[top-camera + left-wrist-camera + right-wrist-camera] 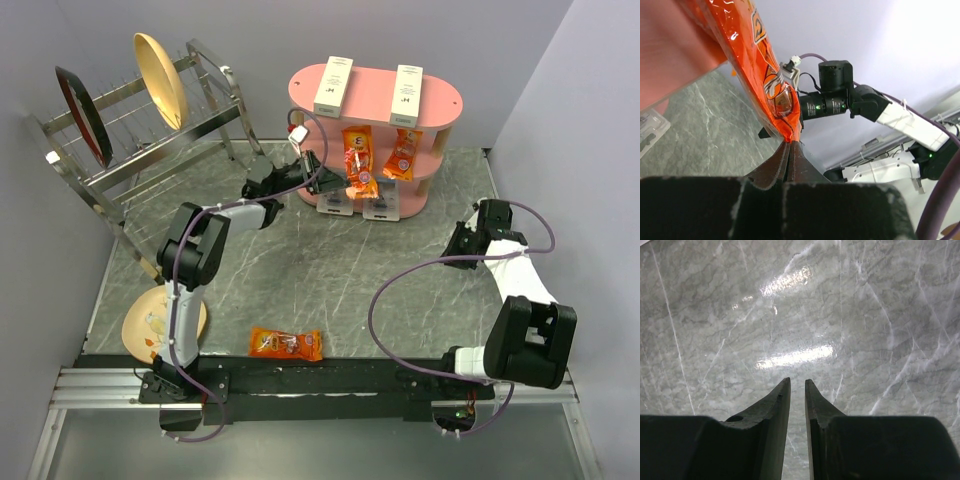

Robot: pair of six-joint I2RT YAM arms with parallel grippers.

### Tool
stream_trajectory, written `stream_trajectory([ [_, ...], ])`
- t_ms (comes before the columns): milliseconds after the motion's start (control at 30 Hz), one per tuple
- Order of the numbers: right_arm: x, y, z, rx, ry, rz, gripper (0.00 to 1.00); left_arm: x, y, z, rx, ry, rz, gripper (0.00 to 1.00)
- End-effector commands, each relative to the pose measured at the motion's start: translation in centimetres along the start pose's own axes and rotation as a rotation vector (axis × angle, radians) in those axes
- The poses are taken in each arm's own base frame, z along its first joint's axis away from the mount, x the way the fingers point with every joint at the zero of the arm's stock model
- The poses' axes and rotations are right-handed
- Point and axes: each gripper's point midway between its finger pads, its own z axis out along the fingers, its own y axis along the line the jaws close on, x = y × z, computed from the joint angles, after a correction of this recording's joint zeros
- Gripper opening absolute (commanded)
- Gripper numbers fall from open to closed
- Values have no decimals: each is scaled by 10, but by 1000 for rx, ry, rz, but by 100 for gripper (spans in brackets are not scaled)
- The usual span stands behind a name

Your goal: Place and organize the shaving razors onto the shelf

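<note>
Two shaving razors in clear blister packs (pixel 333 205) (pixel 382 208) lie side by side at the front of the bottom board of the pink shelf (pixel 445 110). One pack's corner shows at the left edge of the left wrist view (pixel 647 131). My left gripper (pixel 325 176) reaches into the shelf's left side at the middle tier. It is shut on the lower edge of an orange snack packet (pixel 760 65) (pixel 358 160). My right gripper (pixel 797 382) hovers over bare marble to the right of the shelf (pixel 462 240), narrowly open with nothing between its fingers.
Two white oblong boxes (pixel 333 85) (pixel 407 96) stand on the shelf's top board, and a second orange packet (pixel 402 155) is on the middle tier. A wire dish rack (pixel 130 130) with plates fills the back left. A yellow plate (pixel 150 325) and another orange packet (pixel 285 344) lie near the front edge.
</note>
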Motion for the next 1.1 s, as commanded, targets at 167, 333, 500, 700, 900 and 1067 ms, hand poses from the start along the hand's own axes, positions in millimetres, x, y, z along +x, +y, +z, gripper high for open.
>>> stream_trajectory([
  [167, -18, 1, -6, 3, -65, -12, 26, -17, 23, 8, -52, -60, -68, 1],
  [333, -13, 0, -4, 4, -62, -4, 26, -21, 32, 12, -78, -58, -89, 1],
  [500, -13, 0, -2, 1, -65, 0, 26, -32, 36, 9, -110, -101, -126, 10],
  [700, -14, 1, 0, -5, -64, 7, 26, -46, 39, 4, -153, -143, -135, 13],
  [900, -12, 1, 1, -9, -65, 13, 26, -54, 26, 0, -150, -159, -111, 34],
  [1067, -8, 0, 2, -11, -60, 22, 26, -53, 8, -3, -125, -152, -71, 46],
])
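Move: The orange packet, still pinched by its near end in the left hand, is headed for a spot on the middle shelf some 8 cm ahead, 3 cm right and 4 cm below that hand. The second orange packet lies about 7 cm ahead and 11 cm right, 3 cm lower. A razor pack stands on the bottom shelf roughly 5 cm ahead, 2 cm right and 20 cm down. From the idle right hand the spot is about 18 cm ahead, 22 cm left and 13 cm up. The orange packet is fed deeper into the middle shelf by the left hand, which pushes forward about 4 cm while sinking 3 cm, its wrist rolling the forward side down. With the packet lowered, the fingers open and let go of its near end, and the hand eases another 1.5 cm forward with the open fingers around it, turning slightly counter-clockwise. ##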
